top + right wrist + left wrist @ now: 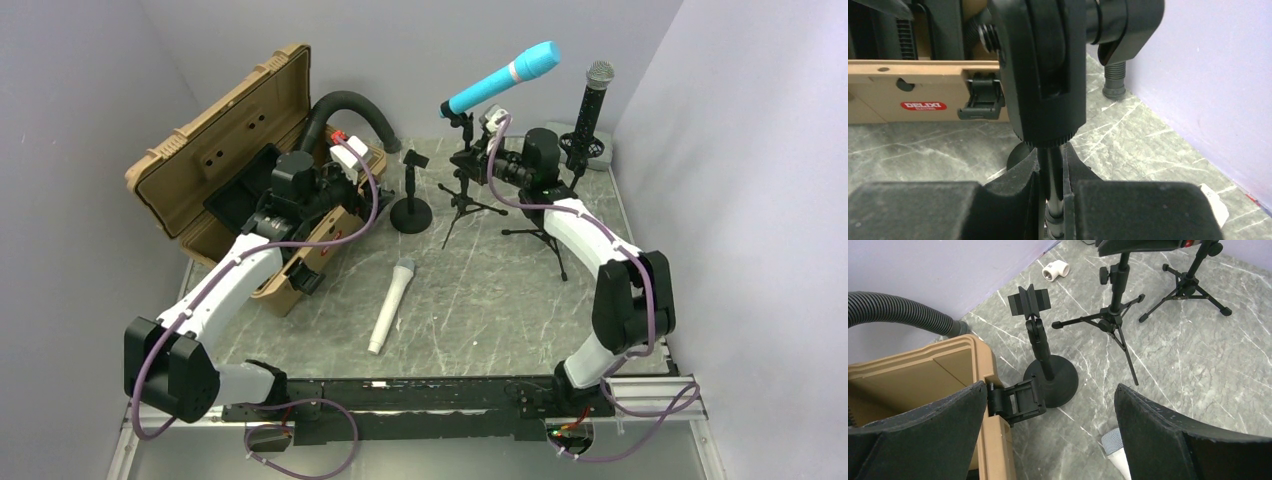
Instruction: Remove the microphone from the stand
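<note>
The blue microphone (500,78) sits tilted in the clip of a black tripod stand (462,195) at the back middle. My right gripper (478,160) is shut on that stand's thin pole (1053,180), just below the clip head (1043,70); the microphone itself is out of the right wrist view. My left gripper (345,165) is open and empty, over the edge of the tan case, well left of the stand. The left wrist view shows the same tripod (1115,315) beyond its wide-open fingers (1158,430).
A white microphone (390,305) lies on the table. An empty round-base stand (411,200) stands beside the open tan case (230,150). A black microphone (590,105) sits on a second tripod (540,235) at the right. A black hose (345,105) curves behind the case.
</note>
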Robot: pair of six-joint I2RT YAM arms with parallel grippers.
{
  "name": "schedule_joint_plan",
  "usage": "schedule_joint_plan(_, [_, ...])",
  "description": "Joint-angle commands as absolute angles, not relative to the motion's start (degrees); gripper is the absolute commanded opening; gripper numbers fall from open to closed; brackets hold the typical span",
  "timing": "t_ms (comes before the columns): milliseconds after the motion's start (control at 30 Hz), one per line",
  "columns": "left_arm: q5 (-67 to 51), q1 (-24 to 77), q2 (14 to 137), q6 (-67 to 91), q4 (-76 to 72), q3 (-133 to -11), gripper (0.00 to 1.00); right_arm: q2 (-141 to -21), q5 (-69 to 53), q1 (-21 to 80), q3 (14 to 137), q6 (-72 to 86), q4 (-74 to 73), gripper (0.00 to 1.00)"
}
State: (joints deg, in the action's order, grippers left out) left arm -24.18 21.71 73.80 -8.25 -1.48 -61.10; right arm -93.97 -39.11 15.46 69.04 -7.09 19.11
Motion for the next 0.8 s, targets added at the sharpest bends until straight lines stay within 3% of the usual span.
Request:
schedule_joint_plan(0, [-26.0, 21.4, 71.5, -7.3, -1.5, -63.3, 0.99, -86.7, -41.7, 15.8, 67.9, -8.1, 22.6, 0.0])
schedule_joint_plan(467, [-41.1, 21.5, 70.3, -6.8, 5.2, -68.2, 1.0, -67.4, -48.2, 19.9, 53.2, -11.4, 13.9, 0.0])
schedule_joint_plan(767, [-51.9, 21.5, 66.3, -11.6, 10.2, -66.9, 0.99, -61.7, -52.0, 21.5, 42.1, -9.9, 17.1, 0.0])
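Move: The right hand grips the blue microphone's tripod, already lifted; the blue microphone's middle sits about 15 cm above that hand, 6 cm to its right and 3 cm farther out. The tripod is bound for open table some 17 cm back and 19 cm down, with the white microphone lying 14 cm left of that spot. The round-base stand is about 10 cm left and 4 cm ahead. From the open left hand, the blue microphone is roughly 20 cm right, 8 cm ahead and 14 cm up. Keeping its pinch on the pole below the clamp, the right hand carries the blue microphone's tripod straight back about 17 cm, past the round-base stand to abreast of the white microphone, rising some 3 cm at first and then sinking again, while turning about 15 degrees counter-clockwise. The wide-open left hand backs off some 7 cm from beside the case latch, also rising and drifting right, and swings its fingers about 20 degrees clockwise to point more to the right. ##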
